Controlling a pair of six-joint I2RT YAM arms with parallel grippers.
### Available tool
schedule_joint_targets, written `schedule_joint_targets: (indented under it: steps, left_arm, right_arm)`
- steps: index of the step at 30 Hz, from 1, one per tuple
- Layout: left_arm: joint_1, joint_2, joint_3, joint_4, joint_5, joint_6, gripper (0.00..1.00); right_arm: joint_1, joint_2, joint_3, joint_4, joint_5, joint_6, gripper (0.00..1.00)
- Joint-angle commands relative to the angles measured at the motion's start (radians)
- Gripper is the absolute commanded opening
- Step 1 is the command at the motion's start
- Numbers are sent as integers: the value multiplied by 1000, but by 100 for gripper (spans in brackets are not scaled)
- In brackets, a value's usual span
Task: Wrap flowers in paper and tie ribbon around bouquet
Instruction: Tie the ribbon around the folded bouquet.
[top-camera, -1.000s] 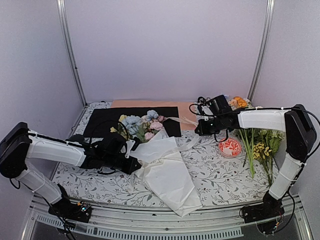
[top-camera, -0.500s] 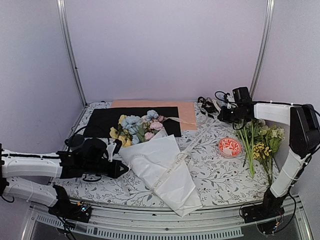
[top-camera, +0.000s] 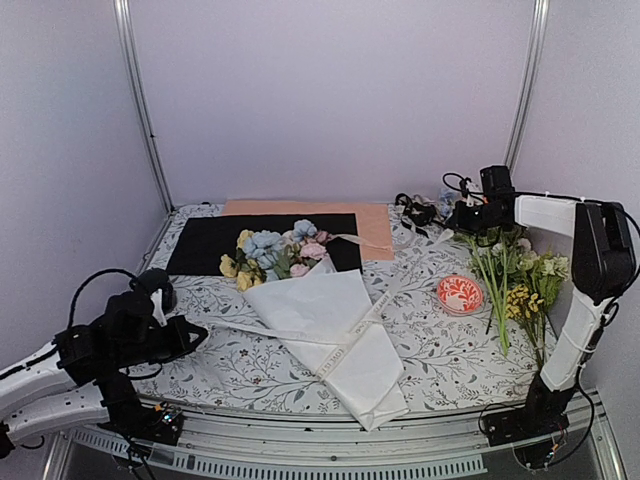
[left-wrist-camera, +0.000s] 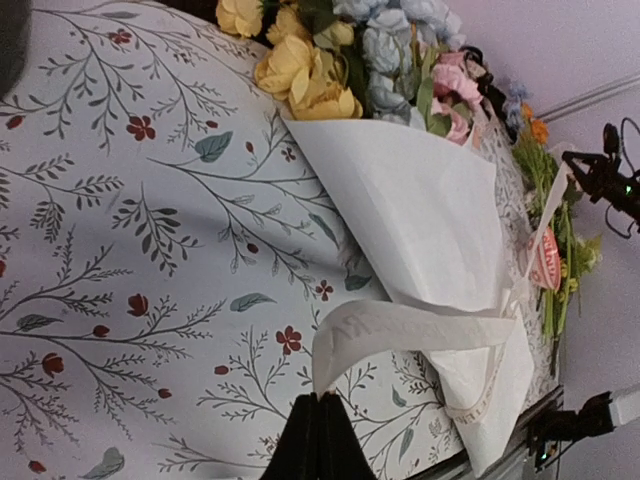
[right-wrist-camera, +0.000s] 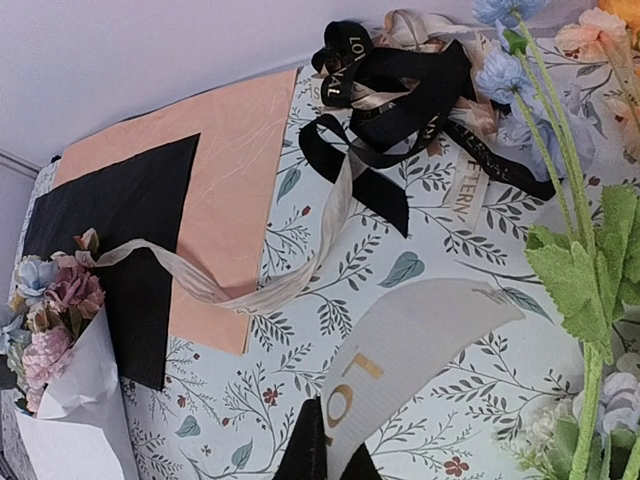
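The bouquet lies in the middle of the table, a white paper (top-camera: 335, 340) cone with the blue, pink and yellow flowers (top-camera: 275, 255) showing at its far, wide end. The cream ribbon (top-camera: 385, 295) runs across the cone's middle, stretched between both grippers. My left gripper (top-camera: 197, 329) is raised over the table at the near left, shut on one ribbon end. In the left wrist view its tips (left-wrist-camera: 322, 400) pinch the ribbon (left-wrist-camera: 420, 325) beside the paper (left-wrist-camera: 420, 210). My right gripper (top-camera: 455, 224) is at the far right, shut on the other end (right-wrist-camera: 420, 340).
A black sheet (top-camera: 210, 245) and a peach sheet (top-camera: 378, 228) lie at the back. Black ribbon (top-camera: 415, 212) is tangled by the right gripper. A red-and-white disc (top-camera: 460, 294) and loose orange-and-yellow sprigs (top-camera: 520, 290) lie at the right. A second pale ribbon tail (right-wrist-camera: 230, 290) crosses the peach sheet.
Both grippers have pulled apart, the left toward the near left and the right toward the far right. The ribbon has drawn straight across the cone, and the paper now lies flatter and tighter.
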Motion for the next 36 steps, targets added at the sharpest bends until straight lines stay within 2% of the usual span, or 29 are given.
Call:
schedule_joint_targets:
  steps: [1,3,5,8,11,14,18,27,36]
  left_arm:
    - [28,-124,10,-187,-161,-134,0]
    - [36,-166,9,-212,-224,-163,0]
    - [43,-178,16,-191,-287,-131,0]
    - [55,-128,32,-93,-286,-47,0]
    - [62,-7,52,62,-214,64,0]
    - [63,163,123,150,-169,156,0]
    - [54,386,226,306,-21,293,0]
    - [-170,655,365,438,-33,360,0]
    - [-196,767,426,491,-24,412,0]
  right_arm:
    - [0,67,80,-19,-44,-18,0]
    - [0,105,119,-27,-47,-17,0]
    - [3,137,154,-26,-85,-14,0]
    - [50,163,199,-10,-161,6,0]
    - [171,143,230,16,-193,-16,0]
    - [272,104,254,47,-204,-50,0]
    - [438,79,279,65,-213,-90,0]
    - [708,53,290,107,-178,-80,0]
    - [755,120,380,56,-142,-144,0]
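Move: Each hand holds one end of the white ribbon. For the right hand, the ribbon's crossing on the folded bouquet's waist lies about 25 cm left and 23 cm back, 12 cm below; the flower heads are about 42 cm left, nearly level forward, 9 cm lower; the red bowl is 10 cm back and 4 cm right. From the left hand the crossing is some 34 cm right, 10 cm ahead and 10 cm below, the flower heads 17 cm right and 29 cm ahead. Drawing its ribbon end forward a couple of centimetres first, the right hand then swings it some 37 cm left and 20 cm back over the folded paper, rising and turning counter-clockwise about 50 degrees. The left hand pulls outward about 5 cm, then returns right with its end some 20 cm, forward and up, towards the paper's left edge, turning clockwise. Both grippers stay shut on the ribbon. ##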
